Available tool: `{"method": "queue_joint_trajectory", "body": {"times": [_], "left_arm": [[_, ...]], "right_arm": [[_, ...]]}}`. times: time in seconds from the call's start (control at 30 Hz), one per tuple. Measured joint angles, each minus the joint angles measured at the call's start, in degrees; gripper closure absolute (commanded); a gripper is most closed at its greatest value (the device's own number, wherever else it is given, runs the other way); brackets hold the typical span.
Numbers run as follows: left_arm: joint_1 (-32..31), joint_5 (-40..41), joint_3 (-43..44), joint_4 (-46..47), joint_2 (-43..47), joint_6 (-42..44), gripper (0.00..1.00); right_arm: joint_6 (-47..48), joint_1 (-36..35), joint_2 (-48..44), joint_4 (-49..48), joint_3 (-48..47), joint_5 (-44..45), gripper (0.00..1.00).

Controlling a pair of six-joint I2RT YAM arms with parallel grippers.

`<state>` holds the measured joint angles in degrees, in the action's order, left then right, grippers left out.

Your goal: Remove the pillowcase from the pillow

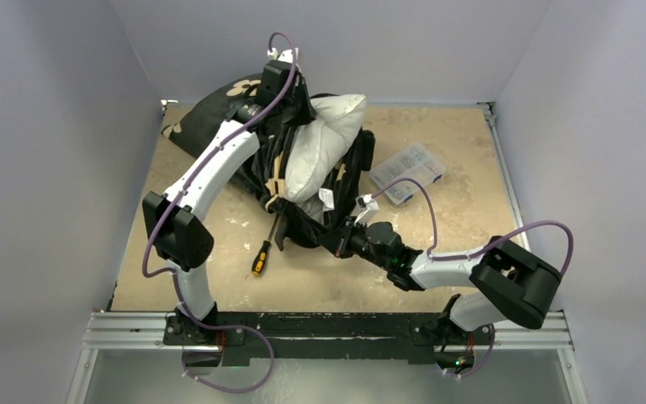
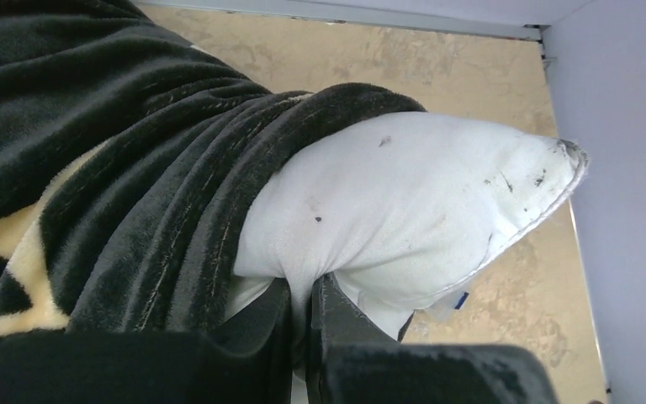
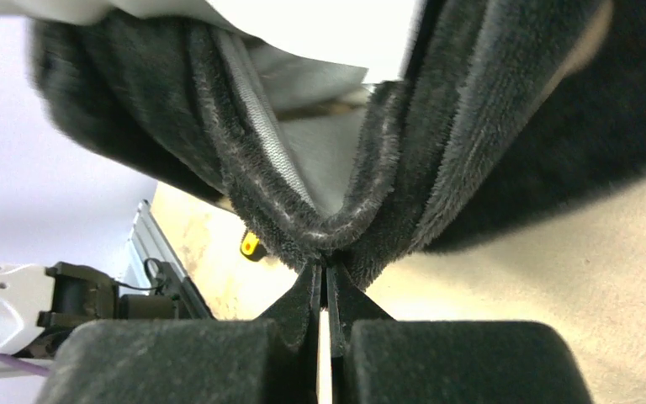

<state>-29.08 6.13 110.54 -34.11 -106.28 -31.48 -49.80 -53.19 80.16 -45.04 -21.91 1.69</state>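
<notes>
The white pillow point(image 1: 324, 143) sticks halfway out of the black pillowcase point(image 1: 219, 126), which has tan motifs and lies bunched at the back of the table. My left gripper point(image 1: 301, 108) reaches over the far end. In the left wrist view it point(image 2: 307, 290) is shut on a pinch of the smudged pillow point(image 2: 404, 202) beside the plush pillowcase point(image 2: 135, 168). My right gripper point(image 1: 342, 240) is low at the near side. In the right wrist view it point(image 3: 326, 268) is shut on the hem of the pillowcase point(image 3: 488, 126), whose pale grey lining point(image 3: 320, 156) shows inside.
A screwdriver point(image 1: 262, 252) with a yellow and black handle lies on the table near the cover's front edge. A clear compartment box point(image 1: 408, 172) sits to the right of the pillow. Grey walls close in the back and both sides.
</notes>
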Motion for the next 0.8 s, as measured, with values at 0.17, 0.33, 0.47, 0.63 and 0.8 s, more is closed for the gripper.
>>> {"method": "queue_joint_trajectory", "body": {"times": [0.17, 0.33, 0.47, 0.63, 0.8], "left_arm": [[2.32, -4.63, 4.15, -2.12, 0.00, -1.29, 1.00], [3.21, -11.23, 2.82, -1.60, 3.08, -2.05, 1.00], [3.19, -17.44, -8.57, 2.10, 11.47, -2.84, 1.00], [1.75, -23.19, -21.18, 5.70, 21.18, -3.41, 1.00], [0.79, -26.16, -23.58, 6.38, 24.28, -3.23, 1.00]], "right_arm": [[-2.25, 0.00, 3.15, 0.00, 0.00, 0.46, 1.00], [-5.81, 0.00, 2.91, 1.68, 0.00, 2.21, 1.00], [-8.13, -0.15, 0.26, 7.21, -0.52, 4.98, 1.00], [-8.83, 0.50, -1.05, 14.64, -6.25, 9.62, 1.00], [-6.29, 8.07, 2.01, 13.49, -11.34, 9.27, 0.96]]}}
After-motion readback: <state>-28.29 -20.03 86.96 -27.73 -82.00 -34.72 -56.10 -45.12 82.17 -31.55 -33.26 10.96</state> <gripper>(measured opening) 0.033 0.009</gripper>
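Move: The left hand already pinches the pillow; the bared white part's middle lies some 14 cm below it, about 3 cm back and 4 cm to its right, with the bunched pillowcase roughly 14 cm left, level in reach and 20 cm down. From the right hand, already gripping the case's opening edge, that white part is some 22 cm ahead, 3 cm left and a little higher; the parts box lies about 22 cm ahead, 19 cm right and 11 cm below. Up by about 4 cm and then back towards the bases, some 13 cm, the left hand hauls the pinched pillow, turning clockwise and rolling its left side down. The right hand keeps its pinch on the case edge, dips slightly, then late on swings forward about 8 cm beside the pillow, drifting right and rising while turning clockwise. ##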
